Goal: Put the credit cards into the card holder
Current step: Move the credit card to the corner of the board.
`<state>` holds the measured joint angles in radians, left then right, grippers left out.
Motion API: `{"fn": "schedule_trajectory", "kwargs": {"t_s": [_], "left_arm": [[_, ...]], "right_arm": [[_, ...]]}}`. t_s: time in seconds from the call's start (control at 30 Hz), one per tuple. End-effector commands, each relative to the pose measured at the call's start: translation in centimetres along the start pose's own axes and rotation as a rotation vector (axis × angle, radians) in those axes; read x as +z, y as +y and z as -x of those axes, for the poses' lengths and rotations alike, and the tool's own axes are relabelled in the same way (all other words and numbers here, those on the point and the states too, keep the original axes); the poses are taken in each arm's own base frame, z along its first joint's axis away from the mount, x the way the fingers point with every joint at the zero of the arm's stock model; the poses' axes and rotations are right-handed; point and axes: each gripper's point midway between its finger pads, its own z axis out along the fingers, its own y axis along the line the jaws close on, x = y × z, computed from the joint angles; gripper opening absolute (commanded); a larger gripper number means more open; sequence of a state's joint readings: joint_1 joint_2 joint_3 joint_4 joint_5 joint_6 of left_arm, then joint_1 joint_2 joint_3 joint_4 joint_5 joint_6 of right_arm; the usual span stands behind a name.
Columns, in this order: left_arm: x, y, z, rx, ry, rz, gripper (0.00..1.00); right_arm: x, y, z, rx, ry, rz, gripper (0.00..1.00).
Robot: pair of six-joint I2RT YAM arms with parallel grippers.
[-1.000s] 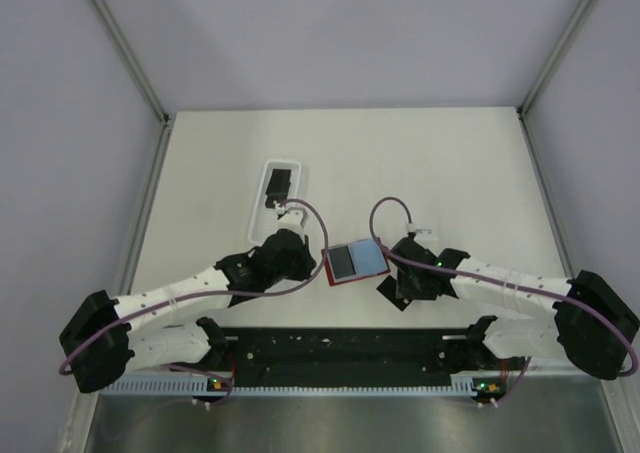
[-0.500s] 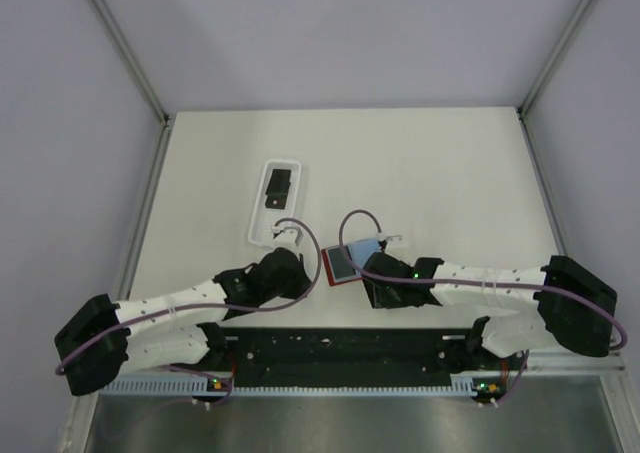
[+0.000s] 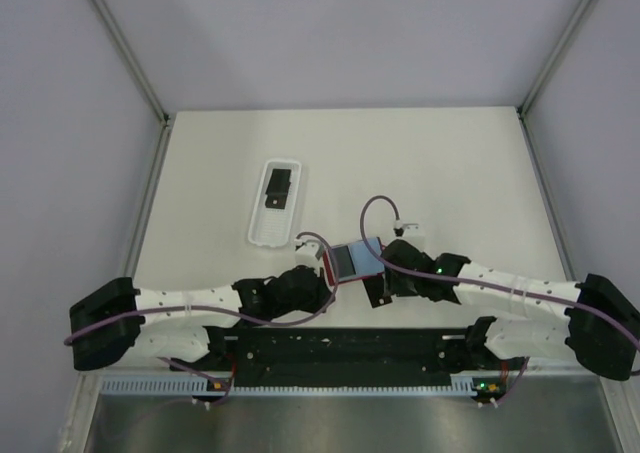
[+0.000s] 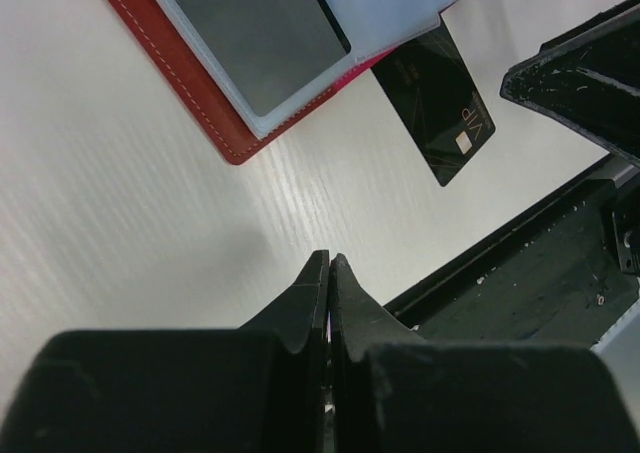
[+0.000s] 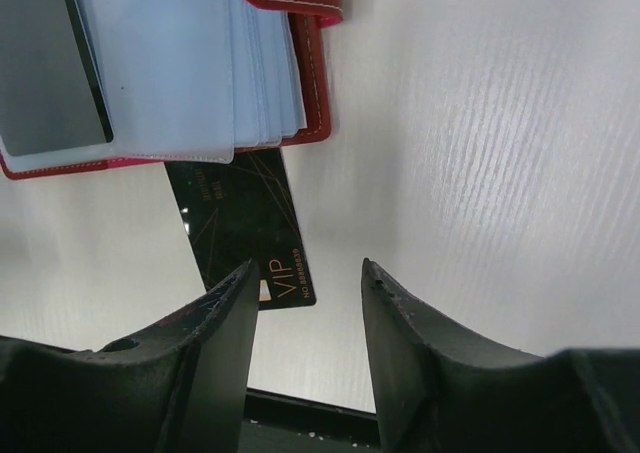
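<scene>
The red card holder [image 3: 352, 261] lies open mid-table, pale blue sleeves up, with a grey card [image 4: 250, 33] in its top sleeve. A black credit card [image 5: 240, 228] marked VIP sticks out from its near edge, far end hidden beneath the sleeves [image 5: 160, 63]; whether it sits in one I cannot tell. My right gripper [image 5: 305, 273] hovers open over the card's free end, nothing between its fingers. My left gripper [image 4: 330, 258] is shut and empty, just short of the holder's red corner [image 4: 190, 73]. Another black credit card [image 3: 278, 188] lies in the white tray.
The white oblong tray [image 3: 262, 235] stands at the left, behind the left arm. A black rail [image 3: 340, 348] runs along the near edge, close below both grippers. Metal frame posts border the table on each side.
My left arm has swung down and right from beside the tray to the holder's near left corner. My right gripper moved in over the holder, then drew back a little to the right.
</scene>
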<state>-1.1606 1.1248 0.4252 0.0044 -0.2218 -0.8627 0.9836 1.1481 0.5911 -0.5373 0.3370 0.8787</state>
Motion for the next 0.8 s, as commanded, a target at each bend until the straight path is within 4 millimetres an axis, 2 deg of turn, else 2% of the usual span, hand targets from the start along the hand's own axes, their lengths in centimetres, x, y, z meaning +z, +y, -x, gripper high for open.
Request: {"fn": "schedule_trajectory", "kwargs": {"t_s": [0.0, 0.2, 0.53, 0.77], "left_arm": [[1.2, -3.1, 1.7, -0.093, -0.074, -0.053, 0.00], [2.8, -4.2, 0.7, -0.085, -0.038, -0.058, 0.00], [4.6, -4.2, 0.2, -0.077, -0.023, -0.027, 0.00], [5.8, -4.6, 0.0, -0.039, -0.010, -0.030, 0.00]], "right_arm": [[0.3, 0.9, 0.5, -0.060, -0.014, 0.108, 0.45], [1.6, 1.9, -0.6, -0.040, 0.035, 0.221, 0.44], [3.6, 2.6, -1.6, -0.061, 0.092, 0.236, 0.44], [3.9, 2.9, -2.5, -0.047, 0.117, 0.271, 0.44]]}}
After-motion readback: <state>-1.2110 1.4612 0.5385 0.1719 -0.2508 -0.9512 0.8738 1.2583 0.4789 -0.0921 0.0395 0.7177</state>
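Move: From the right hand, the middle of the black credit card lies about 3 cm to the left, 1 cm ahead and 3 cm below; its far end is against the open card holder. The holder's middle is some 8 cm ahead and 8 cm left of that hand. The left hand has the card roughly 12 cm to its right, 5 cm ahead and 5 cm below, and the holder's middle about 13 cm ahead and 8 cm right. The right finger of the half-open right gripper comes against the card's right edge and pushes the card left: the hand sinks 2 cm, then sweeps left about 5 cm and slightly forward, fingertips swinging left as the hand turns some 10 degrees counter-clockwise. The shut left gripper travels right towards the card's left edge while sinking. ##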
